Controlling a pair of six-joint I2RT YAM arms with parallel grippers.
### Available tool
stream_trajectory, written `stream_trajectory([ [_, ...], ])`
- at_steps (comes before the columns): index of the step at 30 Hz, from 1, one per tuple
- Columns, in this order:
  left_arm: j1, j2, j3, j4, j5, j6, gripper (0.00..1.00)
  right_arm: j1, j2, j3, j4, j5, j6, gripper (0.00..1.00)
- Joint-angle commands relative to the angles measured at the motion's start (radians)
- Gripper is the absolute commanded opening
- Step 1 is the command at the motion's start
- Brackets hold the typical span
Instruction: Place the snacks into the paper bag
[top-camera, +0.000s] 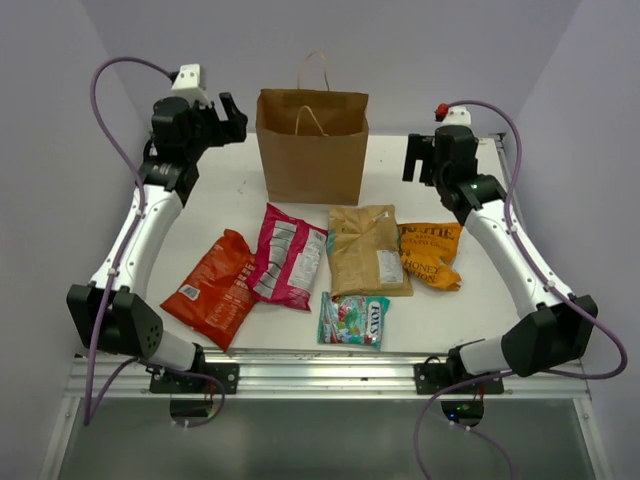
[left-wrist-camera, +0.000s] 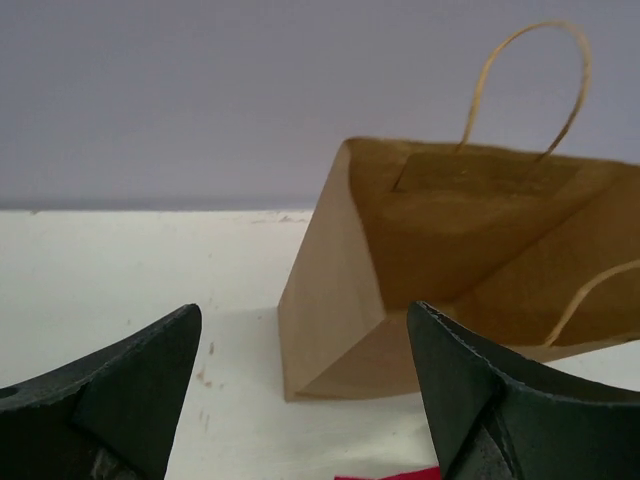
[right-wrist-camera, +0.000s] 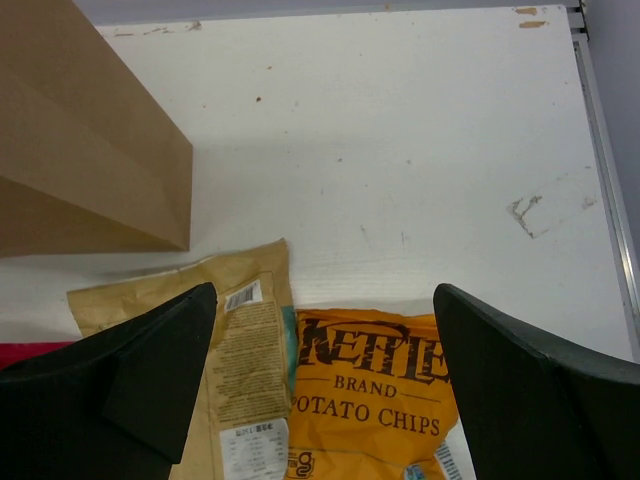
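Observation:
The brown paper bag (top-camera: 312, 150) stands upright and open at the back centre; it also shows in the left wrist view (left-wrist-camera: 440, 270) and the right wrist view (right-wrist-camera: 80, 150). Five packets lie flat in front of it: the red-orange chip bag (top-camera: 212, 288), the magenta bag (top-camera: 286, 257), the tan kraft pouch (top-camera: 366, 250), the orange-yellow bag (top-camera: 432, 253) and the small teal candy packet (top-camera: 354, 320). My left gripper (top-camera: 236, 117) is open and empty, raised left of the bag. My right gripper (top-camera: 420, 158) is open and empty above the orange-yellow bag (right-wrist-camera: 380, 400) and pouch (right-wrist-camera: 235, 370).
The white table (top-camera: 225, 200) has a metal rail (top-camera: 320, 365) along its near edge. Grey walls close in the back and sides. A thin strip of a red packet (left-wrist-camera: 395, 474) shows at the bottom of the left wrist view.

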Motion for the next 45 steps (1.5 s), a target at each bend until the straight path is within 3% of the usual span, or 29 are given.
stream_trajectory([
  [1,-0.006,0.069,0.187,-0.017,0.135,-0.074,0.88,0.002,0.015,0.005,-0.006,-0.002,0.020,0.95],
  [6,-0.012,0.135,0.266,-0.048,0.184,-0.100,0.87,0.003,0.044,0.000,-0.017,0.001,0.023,0.95],
  [11,-0.013,0.280,0.424,-0.203,0.238,-0.105,0.82,0.002,0.053,-0.009,-0.017,0.001,0.025,0.95],
  [21,-0.039,0.346,0.456,-0.258,0.181,-0.082,0.77,0.002,0.044,-0.029,-0.009,0.006,0.025,0.96],
  [28,-0.058,0.353,0.447,-0.235,0.178,-0.077,0.61,0.002,0.058,-0.063,0.000,-0.068,0.026,0.94],
  [36,-0.067,0.356,0.450,-0.214,0.177,-0.063,0.61,0.002,0.087,-0.231,0.092,-0.178,0.043,0.95],
  [38,-0.067,0.359,0.450,-0.215,0.175,-0.062,0.52,0.002,0.114,-0.260,0.124,-0.225,0.059,0.95],
  [42,-0.068,0.360,0.448,-0.215,0.178,-0.060,0.18,0.002,0.211,-0.293,0.189,-0.295,0.065,0.95],
  [45,-0.068,0.360,0.448,-0.222,0.177,-0.053,0.08,0.000,0.289,-0.308,0.250,-0.330,0.062,0.94],
])
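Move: The near-left corner of the paper bag's open rim is about 5 cm ahead of the left hand, 6 cm to its right and 4 cm lower; the bag's middle is 8 cm ahead, 20 cm right. The right hand hangs some 27 cm above the snacks: the tan snack bag lies 7 cm back and 11 cm to its left, the orange chip bag 8 cm back and 4 cm to its right. Up and over the bag's rim goes the left hand, right and forward, then down about 8 cm with fingers astride the paper, tipping down and turning clockwise a little before they close and pinch the near-left corner. The right hand, fingers wide open, sinks slowly, then fast, some 20 cm in all, drifting left towards the tan snack bag and tipping down about 25 degrees. ##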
